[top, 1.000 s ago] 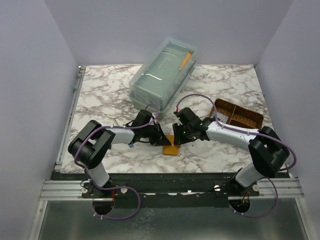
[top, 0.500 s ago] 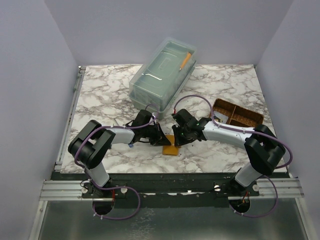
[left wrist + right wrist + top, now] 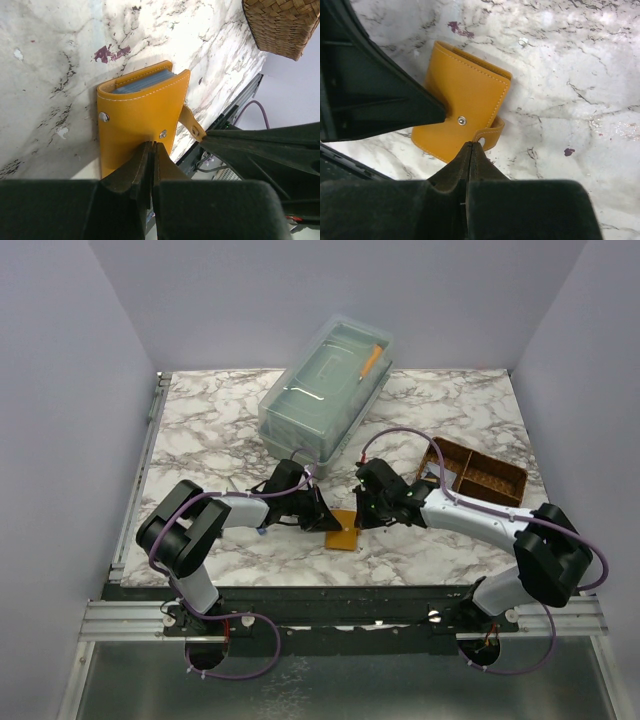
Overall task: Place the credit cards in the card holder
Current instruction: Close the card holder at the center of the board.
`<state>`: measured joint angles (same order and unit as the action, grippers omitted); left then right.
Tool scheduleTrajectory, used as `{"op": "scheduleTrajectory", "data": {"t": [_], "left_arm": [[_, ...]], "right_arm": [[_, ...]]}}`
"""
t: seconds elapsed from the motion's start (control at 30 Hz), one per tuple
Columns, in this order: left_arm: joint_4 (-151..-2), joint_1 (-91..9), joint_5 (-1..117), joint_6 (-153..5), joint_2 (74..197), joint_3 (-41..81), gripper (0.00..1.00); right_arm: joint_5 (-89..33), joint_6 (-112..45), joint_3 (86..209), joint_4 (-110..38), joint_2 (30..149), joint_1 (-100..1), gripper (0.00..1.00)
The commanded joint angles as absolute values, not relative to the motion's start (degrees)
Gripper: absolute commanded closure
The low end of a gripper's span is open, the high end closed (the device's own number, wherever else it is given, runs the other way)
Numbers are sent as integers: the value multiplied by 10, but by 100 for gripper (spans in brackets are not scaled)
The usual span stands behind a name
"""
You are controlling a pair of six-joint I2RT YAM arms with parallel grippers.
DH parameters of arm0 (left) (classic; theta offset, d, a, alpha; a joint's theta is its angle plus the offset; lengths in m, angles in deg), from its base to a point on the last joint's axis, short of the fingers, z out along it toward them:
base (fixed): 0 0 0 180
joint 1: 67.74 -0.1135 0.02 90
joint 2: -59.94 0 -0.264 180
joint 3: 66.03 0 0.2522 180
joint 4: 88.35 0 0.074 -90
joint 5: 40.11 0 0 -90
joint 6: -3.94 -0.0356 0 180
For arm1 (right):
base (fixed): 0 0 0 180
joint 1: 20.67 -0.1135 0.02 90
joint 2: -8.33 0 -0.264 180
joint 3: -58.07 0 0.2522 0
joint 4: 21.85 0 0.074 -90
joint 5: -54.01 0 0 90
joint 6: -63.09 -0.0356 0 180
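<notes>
The card holder, an orange-tan wallet, lies folded shut on the marble between both arms. In the left wrist view grey-blue credit cards show edge-on inside the card holder. My left gripper is shut, its tips resting on the middle of the cover beside a snap stud. The snap tab curls loose off the holder's side. My right gripper is shut with its tips right at the tab's end; nothing shows between the jaws. The left gripper's fingers lie across the holder.
A clear lidded plastic box with an orange object inside stands behind the grippers. A brown woven divided tray sits at the right. The table's near edge and metal rail run just below the card holder.
The right gripper's jaws have closed, and its arm has swung outward to the right. The left gripper and the card holder have stayed in place.
</notes>
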<state>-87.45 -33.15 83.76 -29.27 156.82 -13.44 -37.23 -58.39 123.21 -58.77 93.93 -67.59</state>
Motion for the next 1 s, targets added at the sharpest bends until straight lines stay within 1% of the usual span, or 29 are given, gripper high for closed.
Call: {"op": "scheduleTrajectory", "data": {"t": [0.0, 0.17, 0.27, 0.43, 0.6, 0.7, 0.73, 0.77, 0.8, 0.9, 0.97], "left_arm": [[-874, -332, 822, -306, 1574, -136, 94], [-874, -332, 822, -305, 1578, -136, 95], [-874, -332, 822, -304, 1578, -135, 97], [-876, -331, 820, -303, 1578, -138, 97], [-876, -332, 820, -303, 1576, -138, 98], [-876, -332, 820, -303, 1575, -137, 98], [-876, -332, 820, -302, 1576, -137, 98], [-876, -332, 820, -302, 1576, -137, 98], [-876, -332, 821, -302, 1577, -136, 98], [-876, -332, 823, -302, 1583, -134, 98], [-876, -332, 823, -302, 1583, -132, 98]], "right_arm": [[-354, -610, 1213, -546, 912, -678, 100], [-304, -618, 1192, -479, 927, -677, 100], [-295, -623, 1189, -455, 944, -676, 100], [-299, -629, 1181, -430, 946, -675, 100], [-298, -626, 1190, -444, 955, -673, 100], [-343, -605, 1239, -532, 939, -676, 98], [-372, -606, 1263, -594, 939, -678, 89], [-395, -611, 1286, -645, 947, -678, 77], [-416, -619, 1314, -703, 961, -679, 72], [-468, -661, 1352, -792, 998, -702, 59], [-474, -692, 1359, -816, 1009, -708, 57]]}}
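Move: At the strap end on the card holder's right side, the right hand has its shut fingertips close by: the strap is about 1 cm to its left and 1 cm below. The bare stud on the cover lies about 3 cm left, 1 cm ahead and 2 cm down, the holder's middle some 4 cm left, level, 2 cm down. From the left hand the stud is roughly 1 cm right and 1 cm down, neither ahead nor back, with the holder's middle 1 cm ahead and 1 cm down. Carrying its shut fingertips about 3 cm left, from the strap end over the holder's right edge towards the stud, the right hand stays nearly level and rolls some 10 degrees, left side rising. Then the fingers open to a bit under half while the hand lifts about 3 cm, goes forward, drifts slightly back right and undoes the roll. The left hand's shut fingertips stay still on the cover, keeping the holder down. ##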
